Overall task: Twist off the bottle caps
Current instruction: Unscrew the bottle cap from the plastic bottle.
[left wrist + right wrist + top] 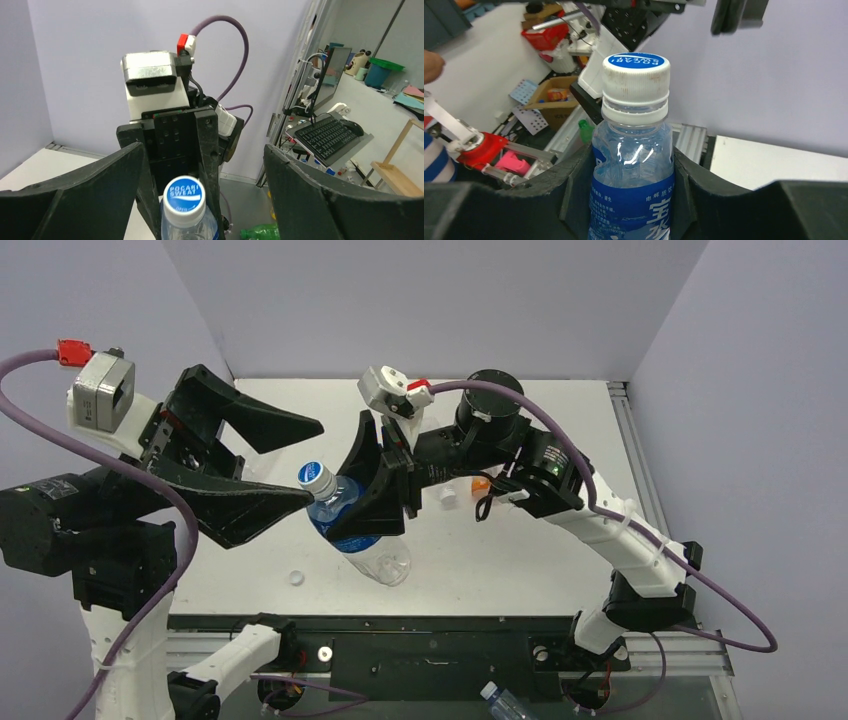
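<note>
A clear bottle [375,552] with a blue label [634,200] is held tilted above the table, my right gripper [362,495] shut round its body [634,180]. Its bottle cap [318,480] is white and ridged with a blue printed top [636,80], and it sits screwed on the neck. My left gripper [316,462] stands open with its two black fingers either side of the cap. In the left wrist view the cap [184,199] lies between the fingers, nearer the left one, and my left gripper [204,155] is apart from it on both sides.
Loose caps lie on the white table: a white one [296,578] near the front, another white one [448,496] and an orange one [481,483] behind my right arm. A bottle [505,702] lies below the front edge. A green bottle [260,232] lies on the floor.
</note>
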`<state>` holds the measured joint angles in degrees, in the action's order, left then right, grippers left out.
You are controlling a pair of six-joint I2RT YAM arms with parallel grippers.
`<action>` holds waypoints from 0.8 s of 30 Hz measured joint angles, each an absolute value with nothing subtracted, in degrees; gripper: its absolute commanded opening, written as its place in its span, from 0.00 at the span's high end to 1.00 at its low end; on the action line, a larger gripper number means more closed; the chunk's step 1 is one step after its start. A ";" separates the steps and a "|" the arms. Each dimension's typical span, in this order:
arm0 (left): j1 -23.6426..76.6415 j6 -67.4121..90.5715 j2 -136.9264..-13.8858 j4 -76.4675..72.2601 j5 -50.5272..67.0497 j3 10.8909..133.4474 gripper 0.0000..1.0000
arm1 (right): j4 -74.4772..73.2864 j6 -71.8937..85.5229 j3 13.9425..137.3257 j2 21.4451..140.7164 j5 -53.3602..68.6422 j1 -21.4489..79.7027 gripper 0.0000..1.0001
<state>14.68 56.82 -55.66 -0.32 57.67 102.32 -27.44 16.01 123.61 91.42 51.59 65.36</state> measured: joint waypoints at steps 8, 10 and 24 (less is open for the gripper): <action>15.35 56.93 -55.66 -2.74 60.34 102.32 0.24 | -16.19 24.80 123.61 91.68 57.74 65.23 1.00; 15.42 56.93 -55.66 -3.18 60.53 102.32 0.24 | -13.76 26.61 123.63 92.01 58.85 65.23 1.00; 15.88 56.25 -56.10 -3.73 61.01 102.30 0.73 | -4.29 35.35 124.33 97.32 63.16 63.83 1.00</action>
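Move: Just off the left fingertips, the white bottle cap sits level fore and aft, about 2 cm to the right of that hand and 3 cm lower. The blue-labelled bottle below it leans, its middle some 3 cm back, 6 cm right and 11 cm down from the left hand. From the right hand, which already holds the bottle by its label, the cap is about 6 cm up, 3 cm left and 2 cm ahead. Raising the held bottle, the right hand climbs about 3.5 cm while drawing back 2 cm, then eases down, forward and left, ending some 2.5 cm higher and turned about 10 degrees counter-clockwise. This brings the cap up into the left hand's open fingers, which draw back 1.5 cm and narrow to about half open around it; any touch on the cap can't be made out. ##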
